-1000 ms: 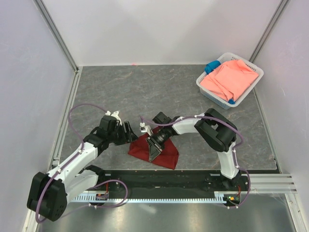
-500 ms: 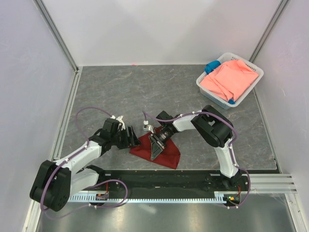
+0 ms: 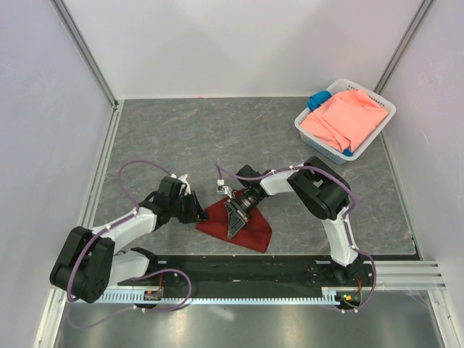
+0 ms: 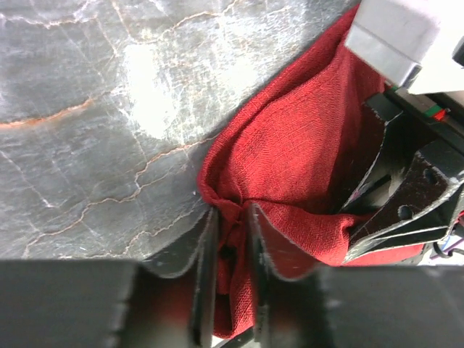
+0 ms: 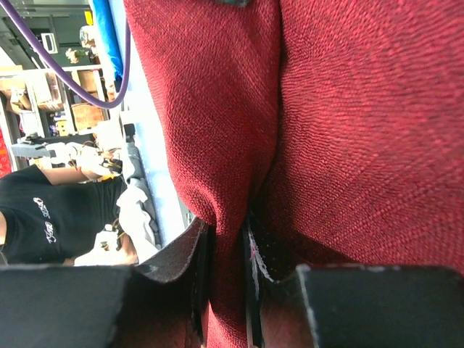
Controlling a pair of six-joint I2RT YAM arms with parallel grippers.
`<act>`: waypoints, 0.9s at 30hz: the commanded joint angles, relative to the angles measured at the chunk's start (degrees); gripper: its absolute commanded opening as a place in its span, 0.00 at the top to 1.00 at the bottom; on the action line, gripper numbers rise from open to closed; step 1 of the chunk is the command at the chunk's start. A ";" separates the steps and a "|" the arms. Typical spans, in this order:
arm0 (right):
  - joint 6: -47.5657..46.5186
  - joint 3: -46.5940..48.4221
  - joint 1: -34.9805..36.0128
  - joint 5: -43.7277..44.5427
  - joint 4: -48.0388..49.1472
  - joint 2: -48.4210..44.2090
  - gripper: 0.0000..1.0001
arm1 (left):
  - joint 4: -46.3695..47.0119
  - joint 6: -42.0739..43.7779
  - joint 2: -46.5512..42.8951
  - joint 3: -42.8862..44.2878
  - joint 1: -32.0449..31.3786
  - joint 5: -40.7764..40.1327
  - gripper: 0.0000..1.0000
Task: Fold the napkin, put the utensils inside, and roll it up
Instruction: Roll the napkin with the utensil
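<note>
The dark red napkin [image 3: 243,230] lies crumpled on the grey table near the front edge. My left gripper [image 3: 197,212] is shut on its left corner, with a pinch of cloth [image 4: 230,239] between the fingers. My right gripper [image 3: 233,226] is shut on a fold of the napkin [image 5: 228,217] near its middle; it points toward the front edge. In the left wrist view the right gripper's black fingers [image 4: 406,196] lie on the cloth [image 4: 304,152]. No utensils are in view.
A white basket [image 3: 307,135] at the back right holds a salmon-pink cloth [image 3: 344,119] and a small blue cloth [image 3: 317,98]. Aluminium rails run along the left edge [image 3: 101,167] and the near edge.
My left gripper has moved down and right to the napkin's left corner and shut on it. My right gripper has shifted slightly with the cloth.
</note>
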 commanded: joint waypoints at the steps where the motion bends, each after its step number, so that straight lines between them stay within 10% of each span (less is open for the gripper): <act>1: -0.75 2.03 -0.86 2.69 0.55 0.60 0.75 | -2.81 -0.24 1.34 -0.29 -0.66 0.75 0.81; 5: -0.05 2.55 -1.47 4.45 -0.24 -2.57 0.66 | -3.25 -0.41 1.34 -0.38 -0.57 0.49 0.98; 15: -3.29 2.65 -1.12 20.52 -5.95 -19.24 0.23 | -4.92 -0.50 1.60 0.15 -0.57 -1.09 0.98; 27: -6.81 -15.02 22.51 70.62 6.96 -39.04 0.15 | -7.21 0.02 3.62 2.70 -0.48 -1.53 0.98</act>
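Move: The napkin's left end sits right between the left hand's half-closed fingers, at their tips. The right hand still pinches the napkin's rolled near edge at its own fingertips. From the right hand, the napkin's right end lies roughly 5 cm back and 9 cm to its right, the napkin's far corner some 13 cm ahead and 3 cm to its right, and the table's near edge about 6 cm straight back. The napkin's left end is pinched shut by the left fingers, the left hand staying down at the table. The rolled near edge is released by the right hand, whose fingers open wide as it rises about 8 cm, swinging some 5 cm forward off the roll and then back over it, while the wrist tips some 55 degrees so the fingers point steeply down and left. ##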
